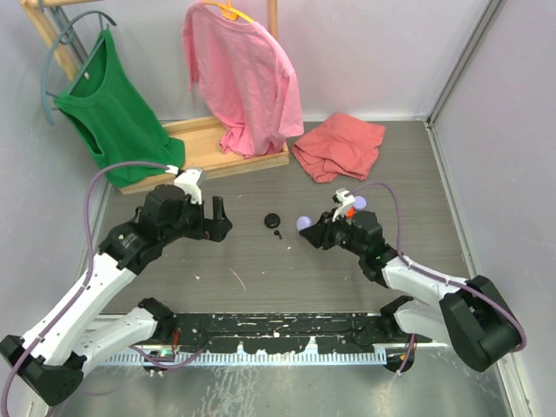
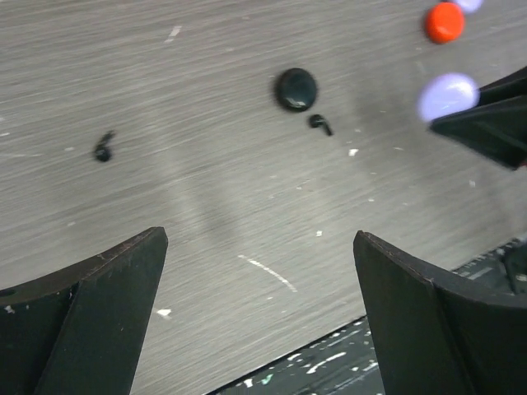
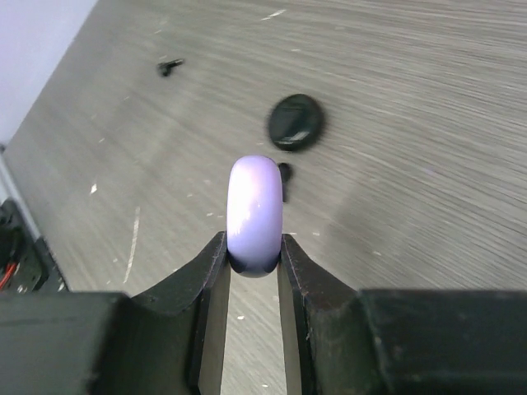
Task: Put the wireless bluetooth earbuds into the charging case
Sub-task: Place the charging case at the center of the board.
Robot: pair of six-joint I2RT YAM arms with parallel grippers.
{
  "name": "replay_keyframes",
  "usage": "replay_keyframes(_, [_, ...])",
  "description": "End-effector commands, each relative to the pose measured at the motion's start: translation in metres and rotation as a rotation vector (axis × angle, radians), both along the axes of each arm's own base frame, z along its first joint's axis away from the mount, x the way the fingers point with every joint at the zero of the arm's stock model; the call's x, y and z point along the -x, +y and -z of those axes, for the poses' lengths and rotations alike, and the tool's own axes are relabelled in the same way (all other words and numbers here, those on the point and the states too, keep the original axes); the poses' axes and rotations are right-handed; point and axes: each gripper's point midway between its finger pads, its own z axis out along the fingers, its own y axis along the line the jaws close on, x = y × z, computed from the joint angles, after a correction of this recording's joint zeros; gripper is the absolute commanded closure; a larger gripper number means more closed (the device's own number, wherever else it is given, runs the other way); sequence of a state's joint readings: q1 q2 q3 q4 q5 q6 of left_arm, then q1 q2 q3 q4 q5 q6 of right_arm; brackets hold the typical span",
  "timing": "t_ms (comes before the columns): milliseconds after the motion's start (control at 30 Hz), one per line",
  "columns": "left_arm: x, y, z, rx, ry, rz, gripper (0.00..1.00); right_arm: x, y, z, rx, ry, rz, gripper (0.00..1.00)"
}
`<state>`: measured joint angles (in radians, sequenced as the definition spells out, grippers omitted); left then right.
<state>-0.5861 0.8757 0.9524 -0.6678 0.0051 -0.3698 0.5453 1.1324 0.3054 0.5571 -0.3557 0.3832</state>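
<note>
My right gripper (image 3: 253,243) is shut on a lavender round charging case (image 3: 254,206), gripped edge-on above the table; in the top view it (image 1: 304,223) shows at that gripper's tip (image 1: 311,228). A black round case (image 1: 273,221) lies closed on the table, with a tiny black earbud (image 2: 320,123) right beside it. A second black earbud (image 2: 103,148) lies farther left, also visible far off in the right wrist view (image 3: 170,66). My left gripper (image 2: 259,239) hangs open and holds nothing, left of the black case (image 2: 296,89).
A red-orange disc (image 1: 350,209) and another lavender one (image 1: 360,204) sit behind the right gripper. A wooden rack (image 1: 208,152) with a green top (image 1: 109,95) and a pink shirt (image 1: 239,74) stands at the back left. A crumpled red cloth (image 1: 339,146) lies at the back. A black rail (image 1: 278,330) lines the near edge.
</note>
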Motion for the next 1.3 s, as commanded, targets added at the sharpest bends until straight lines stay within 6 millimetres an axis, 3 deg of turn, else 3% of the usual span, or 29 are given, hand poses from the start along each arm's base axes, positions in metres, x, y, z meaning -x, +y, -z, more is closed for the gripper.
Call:
replay_keyframes(0, [-0.006,0.04,-0.023,-0.132,-0.107,-0.101,0.02,-0.024,-0.037,0.0,-0.027,0.092,0.197,0.98])
replay_keyframes(200, [-0.007,0.068,-0.028,-0.209,-0.143,-0.202,0.02,-0.043,-0.104,0.028,-0.065,0.264,0.47,0.98])
replay_keyframes(467, [-0.011,0.083,-0.014,-0.231,-0.117,-0.276,0.02,-0.059,-0.166,0.045,-0.116,0.33,0.727,0.96])
replay_keyframes(867, [-0.017,0.111,-0.005,-0.139,-0.066,-0.407,0.02,-0.087,-0.18,0.066,-0.118,0.438,0.778,0.75])
replay_keyframes(1267, [-0.016,0.115,-0.005,-0.125,-0.074,-0.427,0.02,-0.065,-0.17,0.088,-0.103,0.592,0.738,0.37])
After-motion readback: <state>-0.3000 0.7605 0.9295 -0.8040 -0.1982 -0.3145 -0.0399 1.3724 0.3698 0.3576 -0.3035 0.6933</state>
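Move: The right hand still holds a purple case; its setting-down spot lies about 17 cm right, 7 cm ahead and 9 cm below. The orange case is some 13 cm right and 10 ahead of the hand, the other purple case 18 right and 14 ahead, and the black case 14 left and 6 ahead, all about 10 cm lower. From the empty left hand the spot lies roughly 46 cm right, 9 ahead and 19 below. Right hand carries the purple case 17 cm right, down beside the orange, and opens; left hand shifts left. ##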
